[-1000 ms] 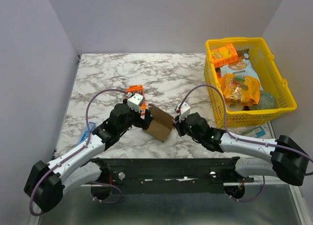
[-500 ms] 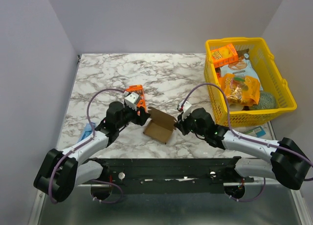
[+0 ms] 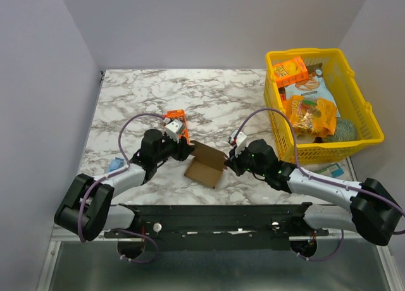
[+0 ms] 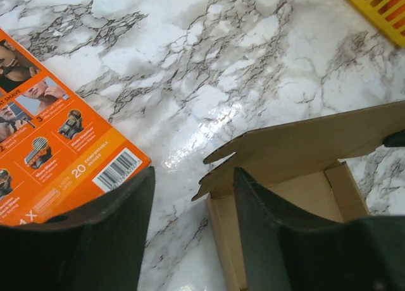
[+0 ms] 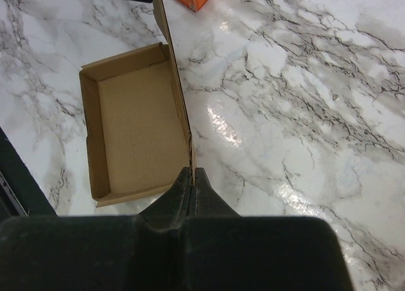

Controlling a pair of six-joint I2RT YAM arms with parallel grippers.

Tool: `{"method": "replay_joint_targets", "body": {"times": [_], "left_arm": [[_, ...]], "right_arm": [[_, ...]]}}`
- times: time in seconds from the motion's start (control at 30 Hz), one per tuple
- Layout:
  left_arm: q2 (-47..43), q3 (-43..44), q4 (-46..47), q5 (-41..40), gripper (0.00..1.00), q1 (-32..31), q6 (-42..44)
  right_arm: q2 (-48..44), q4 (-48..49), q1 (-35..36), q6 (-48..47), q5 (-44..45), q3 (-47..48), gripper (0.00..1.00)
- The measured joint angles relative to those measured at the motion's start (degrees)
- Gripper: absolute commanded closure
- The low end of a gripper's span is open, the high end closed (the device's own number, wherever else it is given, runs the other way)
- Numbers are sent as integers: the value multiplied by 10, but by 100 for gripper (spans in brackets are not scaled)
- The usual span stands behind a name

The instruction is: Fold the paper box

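The paper box (image 3: 204,167) is a shallow brown cardboard tray lying on the marble with its lid flap raised. In the right wrist view the paper box (image 5: 133,120) shows its bare inside. My right gripper (image 5: 192,172) is shut on the near edge of the upright lid. From above, the right gripper (image 3: 229,163) sits at the box's right side. My left gripper (image 3: 184,152) is at the box's left end. In the left wrist view the left gripper (image 4: 193,177) is open, straddling the paper box's (image 4: 297,152) end wall without pinching it.
An orange printed box (image 3: 179,121) lies just behind the left gripper; this orange box (image 4: 57,145) is close to the left finger. The yellow basket (image 3: 319,52) of snacks stands at the right. A blue packet (image 3: 116,164) lies near the table's left edge.
The box has come down from a tilted pose to lie flat on the table. The left gripper's jaws have narrowed and its elbow has swung to the right. The right gripper stays shut.
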Motion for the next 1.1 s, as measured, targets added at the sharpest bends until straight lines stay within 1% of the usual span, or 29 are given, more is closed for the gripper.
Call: {"method": "replay_joint_targets", "body": {"times": [0.03,0.07,0.13,0.17,0.23,0.3,0.4,0.47,0.53,0.6,0.87,0.97,1.1], "left_arm": [[3,0,5,4,56,0,-1],[7,0,10,9,62,1,0],[12,2,16,18,70,2,-2],[14,2,18,22,76,2,0],[21,4,24,31,77,2,-2],[27,6,28,38,82,2,0],[35,8,35,47,85,4,0],[38,9,40,52,90,4,0],[42,9,46,60,92,5,-1],[46,9,51,68,99,5,-2],[54,3,82,80,100,2,-11],[53,-4,95,62,100,-11,-12],[50,-19,118,21,100,-35,-14]], "right_arm": [[0,0,0,0,0,0,99],[0,0,0,0,0,0,99],[0,0,0,0,0,0,99],[1,0,0,0,0,0,99],[3,0,0,0,0,0,99],[7,-2,0,0,1,2,99],[10,-5,0,0,2,4,99],[10,-8,-1,0,3,6,99],[11,-10,-2,0,6,8,99],[13,-12,-3,-1,9,9,99],[15,-20,-3,0,30,16,99],[16,-30,-3,1,43,20,99],[22,-41,-3,9,84,30,99]]}}
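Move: The lid's left end stands between the left hand's open fingers, roughly 2 cm to the right of their midpoint, 1 cm ahead and about level. The box tray's middle lies some 8 cm back, 3 cm right and 7 cm below that hand; the orange pack is about 6 cm ahead, 5 cm left and 8 cm below it. From the right hand, already pinching the lid's right end, the left end is about 11 cm left and 4 cm ahead, level. Rightward and slow, the left hand eases about 3 cm in over the lid's left end, turning slightly clockwise, while its half-open fingers shut fully and pinch the cardboard edge. The right hand keeps its pinch on the other end, nearly still at first, then draws that end some 2 cm forward and nearly as far right, turning slightly clockwise. ##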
